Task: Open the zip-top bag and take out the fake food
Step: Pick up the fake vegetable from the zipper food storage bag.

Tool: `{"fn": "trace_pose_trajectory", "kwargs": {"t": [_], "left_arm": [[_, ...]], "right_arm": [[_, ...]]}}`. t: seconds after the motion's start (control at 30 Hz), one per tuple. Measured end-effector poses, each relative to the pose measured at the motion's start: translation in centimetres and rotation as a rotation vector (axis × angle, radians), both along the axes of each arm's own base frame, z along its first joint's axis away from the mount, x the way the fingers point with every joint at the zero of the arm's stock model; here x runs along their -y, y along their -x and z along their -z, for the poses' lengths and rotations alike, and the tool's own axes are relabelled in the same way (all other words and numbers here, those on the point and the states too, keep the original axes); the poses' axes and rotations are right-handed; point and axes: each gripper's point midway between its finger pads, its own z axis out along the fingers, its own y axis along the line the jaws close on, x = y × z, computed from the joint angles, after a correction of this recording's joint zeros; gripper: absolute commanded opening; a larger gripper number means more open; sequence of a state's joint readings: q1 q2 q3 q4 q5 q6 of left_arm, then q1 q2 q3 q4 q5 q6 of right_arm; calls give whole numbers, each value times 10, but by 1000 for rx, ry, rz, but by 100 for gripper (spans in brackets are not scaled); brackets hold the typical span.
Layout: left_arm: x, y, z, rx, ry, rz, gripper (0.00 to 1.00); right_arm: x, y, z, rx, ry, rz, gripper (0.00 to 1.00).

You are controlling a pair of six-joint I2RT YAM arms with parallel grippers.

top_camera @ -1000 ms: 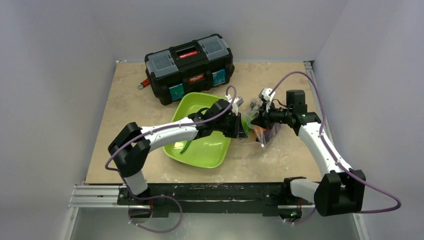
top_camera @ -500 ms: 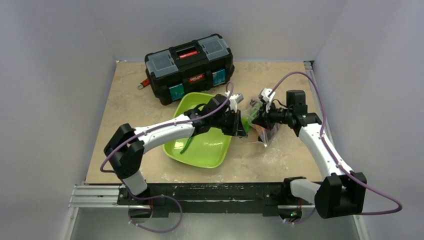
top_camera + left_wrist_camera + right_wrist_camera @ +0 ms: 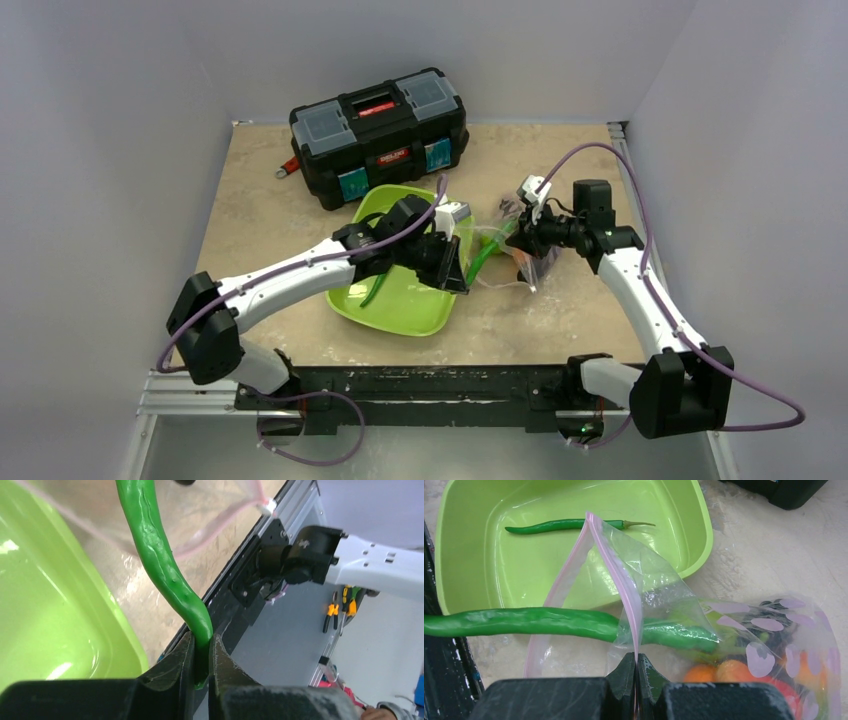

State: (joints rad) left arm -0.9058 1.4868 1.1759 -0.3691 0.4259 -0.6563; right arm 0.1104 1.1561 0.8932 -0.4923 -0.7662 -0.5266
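Observation:
The zip-top bag (image 3: 664, 605) lies on the table right of the tray, mouth open, and my right gripper (image 3: 636, 660) is shut on its pink zip strip (image 3: 619, 575). My left gripper (image 3: 201, 642) is shut on the end of a long green chili pepper (image 3: 160, 555). The pepper (image 3: 524, 621) is mostly outside the mouth, its far end still in the bag. Seen from above, the left gripper (image 3: 462, 283) hangs over the tray's right rim and the right gripper (image 3: 512, 240) sits at the bag (image 3: 528, 268). Orange pieces (image 3: 719, 672) and dark berries (image 3: 774, 640) remain inside.
The lime-green tray (image 3: 400, 300) sits mid-table with a slim green chili pepper lying in it. A black toolbox (image 3: 380, 130) stands behind the tray. The table's front rail (image 3: 280, 540) runs close below the left gripper.
My left arm has drawn back to the left over the tray, pulling the green chili pepper out through the bag's mouth. The right gripper has held the zip strip still.

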Motion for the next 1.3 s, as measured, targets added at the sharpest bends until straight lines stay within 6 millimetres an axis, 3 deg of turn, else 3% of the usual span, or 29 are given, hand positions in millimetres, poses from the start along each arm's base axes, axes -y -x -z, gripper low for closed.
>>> {"fn": "trace_pose_trajectory", "kwargs": {"t": [0.7, 1.3], "left_arm": [[-86, 58, -5, 75, -111, 129, 0], [-137, 88, -13, 136, -147, 173, 0]], "right_arm": [[3, -2, 1, -1, 10, 16, 0], [5, -3, 1, -2, 11, 24, 0]]}}
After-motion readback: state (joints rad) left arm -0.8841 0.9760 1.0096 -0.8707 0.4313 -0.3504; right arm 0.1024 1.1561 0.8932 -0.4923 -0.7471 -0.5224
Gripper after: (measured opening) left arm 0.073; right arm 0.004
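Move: The long green pepper is already in the left fingers by one end, its middle about 6 cm ahead and 5 cm to the right, its stem end still in the bag. The green tray's middle lies some 13 cm left, 5 cm ahead and 13 cm below; the small pepper in it is about 16 cm left and 4 cm ahead. The bag's mouth is 9 cm right and 7 cm ahead. From the right hand, the tray's middle is roughly 24 cm left, 4 cm back. The long pepper is drawn out of the bag's mouth, the left hand pulling it in one steady sweep about 14 cm left and 9 cm back, to above the tray's near rim, at almost the same height. The wrist turns some 10 degrees clockwise and tilts a little, the pinch kept; the right hand stays put, still pinching the bag's zip edge. ##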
